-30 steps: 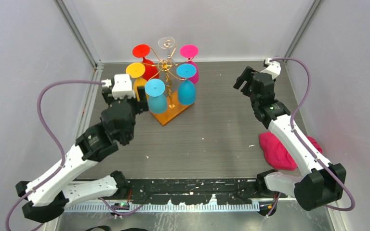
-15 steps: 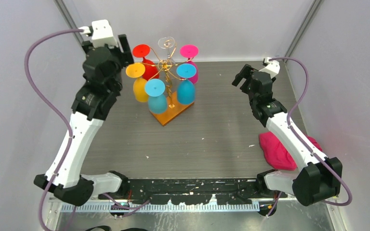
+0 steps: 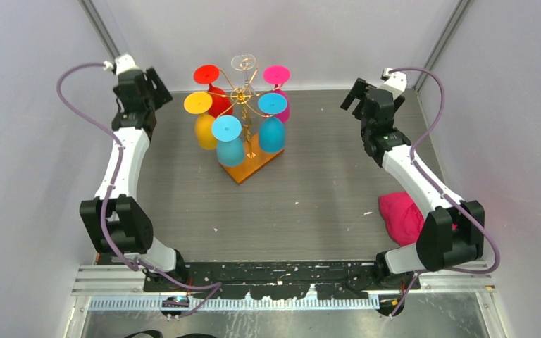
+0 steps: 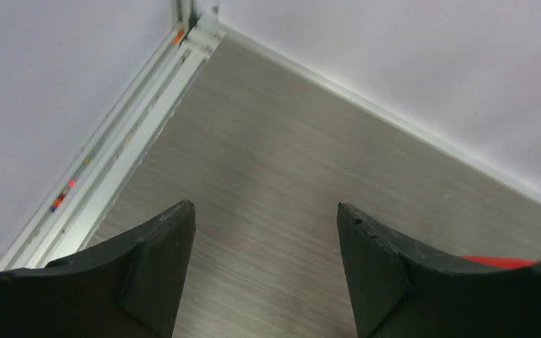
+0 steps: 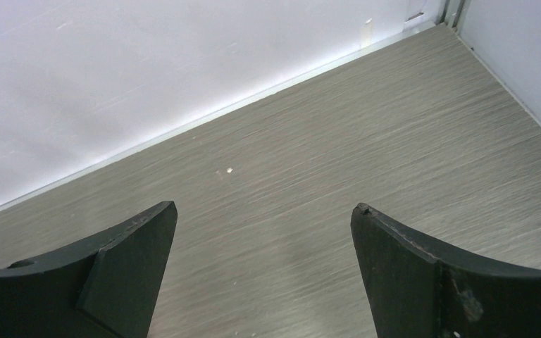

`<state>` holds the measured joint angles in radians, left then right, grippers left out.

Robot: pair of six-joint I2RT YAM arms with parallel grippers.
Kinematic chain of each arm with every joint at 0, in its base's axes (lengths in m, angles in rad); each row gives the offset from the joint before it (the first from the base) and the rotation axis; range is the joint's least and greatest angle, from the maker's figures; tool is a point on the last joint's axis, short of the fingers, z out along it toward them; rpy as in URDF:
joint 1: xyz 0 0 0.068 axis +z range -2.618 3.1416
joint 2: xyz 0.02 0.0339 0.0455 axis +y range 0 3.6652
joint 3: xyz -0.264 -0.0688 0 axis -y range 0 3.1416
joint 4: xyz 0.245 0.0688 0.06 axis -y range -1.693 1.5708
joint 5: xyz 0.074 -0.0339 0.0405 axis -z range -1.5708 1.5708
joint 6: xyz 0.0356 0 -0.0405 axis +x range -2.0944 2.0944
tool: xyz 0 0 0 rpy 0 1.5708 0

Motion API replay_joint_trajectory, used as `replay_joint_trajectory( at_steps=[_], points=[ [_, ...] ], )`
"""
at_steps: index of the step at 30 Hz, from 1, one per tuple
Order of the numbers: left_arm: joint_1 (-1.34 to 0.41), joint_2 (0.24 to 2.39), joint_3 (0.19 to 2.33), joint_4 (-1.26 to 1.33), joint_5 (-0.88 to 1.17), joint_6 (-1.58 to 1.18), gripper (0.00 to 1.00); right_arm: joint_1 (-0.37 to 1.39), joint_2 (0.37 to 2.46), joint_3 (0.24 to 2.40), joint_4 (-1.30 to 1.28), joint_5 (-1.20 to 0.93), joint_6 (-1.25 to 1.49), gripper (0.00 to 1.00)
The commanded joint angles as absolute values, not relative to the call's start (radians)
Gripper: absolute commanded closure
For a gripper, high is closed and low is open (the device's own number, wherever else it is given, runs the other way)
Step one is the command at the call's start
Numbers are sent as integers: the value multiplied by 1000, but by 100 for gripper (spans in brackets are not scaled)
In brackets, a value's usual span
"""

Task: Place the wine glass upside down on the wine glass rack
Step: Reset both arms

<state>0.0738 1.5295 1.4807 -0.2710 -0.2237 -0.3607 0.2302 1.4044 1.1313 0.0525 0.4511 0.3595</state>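
The wine glass rack, gold wire on an orange-brown base, stands at the back middle of the table. Several wine glasses hang upside down on it: red, clear, pink, yellow-orange and two blue ones. My left gripper is open and empty near the far left corner, apart from the rack. A red sliver shows past its right finger. My right gripper is open and empty over bare table at the far right.
A crumpled pink cloth lies at the right edge beside the right arm. White walls close the table on the left, back and right, with metal rails along their foot.
The left arm has swung away from the yellow-orange glass beside the rack, down and back to the far left corner. The right gripper has drifted slightly back and opened wider.
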Motion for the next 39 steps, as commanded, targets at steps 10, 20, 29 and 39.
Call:
replay_joint_trajectory(
  at_steps=[10, 20, 29, 39],
  points=[
    [93, 1507, 1088, 309, -279, -318, 24, 137, 1566, 1149, 284, 438, 344, 0],
    [92, 1424, 870, 358, -283, -308, 23, 126, 1627, 1136, 406, 326, 457, 0],
    [91, 1429, 735, 396, -226, -407, 22, 127, 1637, 1120, 462, 336, 450, 0],
    [92, 1449, 745, 323, -324, -416, 0, 126, 1664, 1113, 476, 364, 469, 0]
  ],
)
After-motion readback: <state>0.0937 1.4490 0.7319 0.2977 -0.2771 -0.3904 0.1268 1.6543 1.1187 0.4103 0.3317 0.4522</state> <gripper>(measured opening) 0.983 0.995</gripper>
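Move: Beside the glass-laden wine glass rack, both empty hands hang in the air. The rack's middle is about 30 cm right, 2 cm back and 14 cm below the left hand; its yellow glass is about 16 cm right and 6 cm back, its red glass 21 cm right and 5 cm ahead, both 15 cm lower. From the right hand the rack lies level ahead, 34 cm left, 12 cm lower; its pink glass is 24 cm left, 7 cm ahead, 11 cm lower. Sinking some 18 cm beside the rack, the left hand also draws back about 6 cm, its wrist nearly steady, and spreads its partly open fingers almost fully at the end. The right hand eases about 7 cm forward and 4 cm down, veering right then partly back, and rolls its left side up with the fingers tipping up slightly; it stays wide open. Neither touches anything. ##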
